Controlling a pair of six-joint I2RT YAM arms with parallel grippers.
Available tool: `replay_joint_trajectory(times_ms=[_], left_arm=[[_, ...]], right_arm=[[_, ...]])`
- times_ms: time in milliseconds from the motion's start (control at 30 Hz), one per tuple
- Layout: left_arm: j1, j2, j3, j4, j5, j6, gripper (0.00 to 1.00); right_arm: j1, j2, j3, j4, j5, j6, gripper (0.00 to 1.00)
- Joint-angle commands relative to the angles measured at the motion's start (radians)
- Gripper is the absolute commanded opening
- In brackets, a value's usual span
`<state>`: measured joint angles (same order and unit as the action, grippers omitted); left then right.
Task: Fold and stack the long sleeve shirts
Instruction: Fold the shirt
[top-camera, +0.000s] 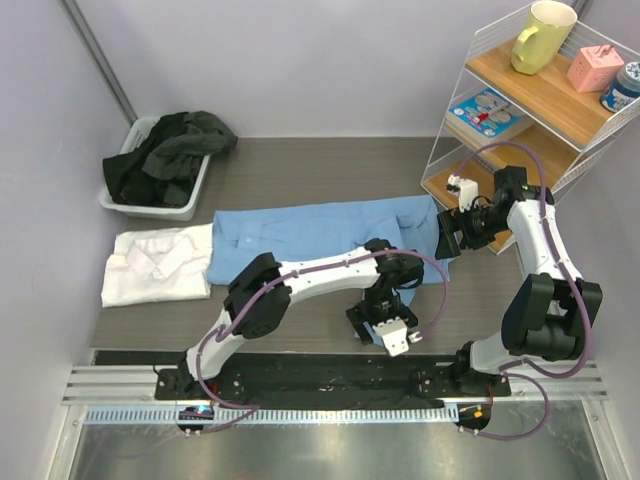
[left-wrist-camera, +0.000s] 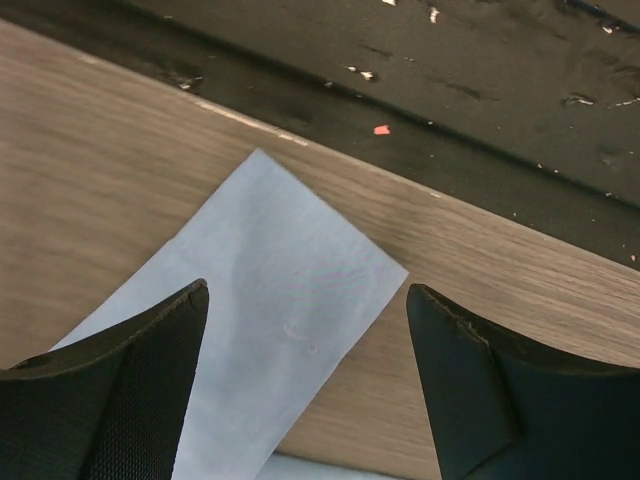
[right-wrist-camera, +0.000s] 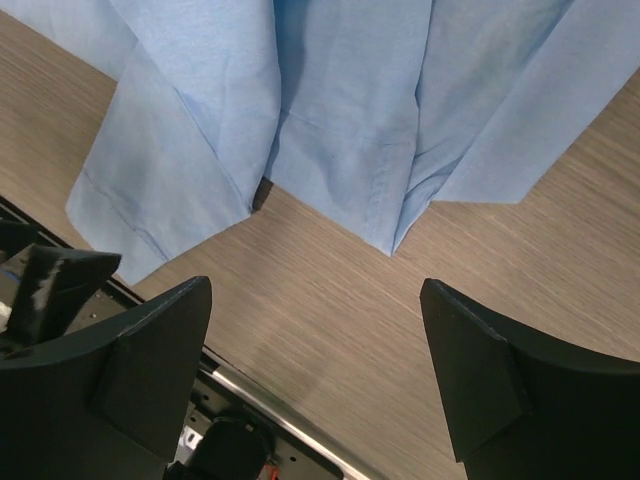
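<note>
A light blue long sleeve shirt (top-camera: 320, 232) lies spread across the middle of the table. To its left lies a white one (top-camera: 158, 265), roughly folded. My left gripper (top-camera: 374, 322) hangs open near the table's front edge. In the left wrist view a pale corner of cloth (left-wrist-camera: 270, 300) lies flat on the table below its spread fingers (left-wrist-camera: 150, 370), not gripped. My right gripper (top-camera: 449, 238) is open at the blue shirt's right end. In the right wrist view the shirt's edge (right-wrist-camera: 330, 110) lies just beyond the open gripper (right-wrist-camera: 315, 300), with bare wood between the fingers.
A white bin (top-camera: 128, 200) of dark clothes stands at the back left. A wire shelf (top-camera: 530, 100) with a yellow mug (top-camera: 541, 36) and small items stands at the back right, close to the right arm. A black rail (top-camera: 320, 380) runs along the table's front edge.
</note>
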<state>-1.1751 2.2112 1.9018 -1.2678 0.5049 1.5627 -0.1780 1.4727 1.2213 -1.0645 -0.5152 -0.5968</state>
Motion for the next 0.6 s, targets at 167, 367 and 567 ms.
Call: replay_joint_trajectory(times_ms=[167,367,567], left_arm=[[-0.014,0.050,-0.045,0.022,-0.026,-0.091,0.77],[-0.017,-0.016,-0.237,0.263,-0.045,-0.222,0.39],[0.026,-0.080,-0.274,0.427,0.018,-0.445,0.01]], right_arm=[[-0.054,-0.014,0.050,-0.068,-0.082,-0.040,0.91],[-0.055,-0.012,0.049,-0.068,-0.091,-0.052,0.91],[-0.055,-0.008,0.084,-0.058,-0.112,-0.037,0.90]])
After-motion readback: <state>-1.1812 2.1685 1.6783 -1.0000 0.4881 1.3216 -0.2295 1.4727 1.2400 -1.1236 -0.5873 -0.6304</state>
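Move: Just below the open left hand, some 4 cm down and within 1 cm back and to the left, lies the cuff of the shirt's loose sleeve. The folded shirt body is centred about 20 cm ahead of this hand and 11 cm to its left. The table's near edge runs about 5 cm straight back from the hand, at table height. From the right hand the cuff is roughly 18 cm back, 15 cm left and 13 cm down. Sinking about 4 cm almost straight down onto the sleeve's cuff, the left hand straddles the cloth, then stays low while its wide-open fingers close nearly shut, pinching the cuff between the tips. As they close, the hand turns some 10 degrees counter-clockwise. ##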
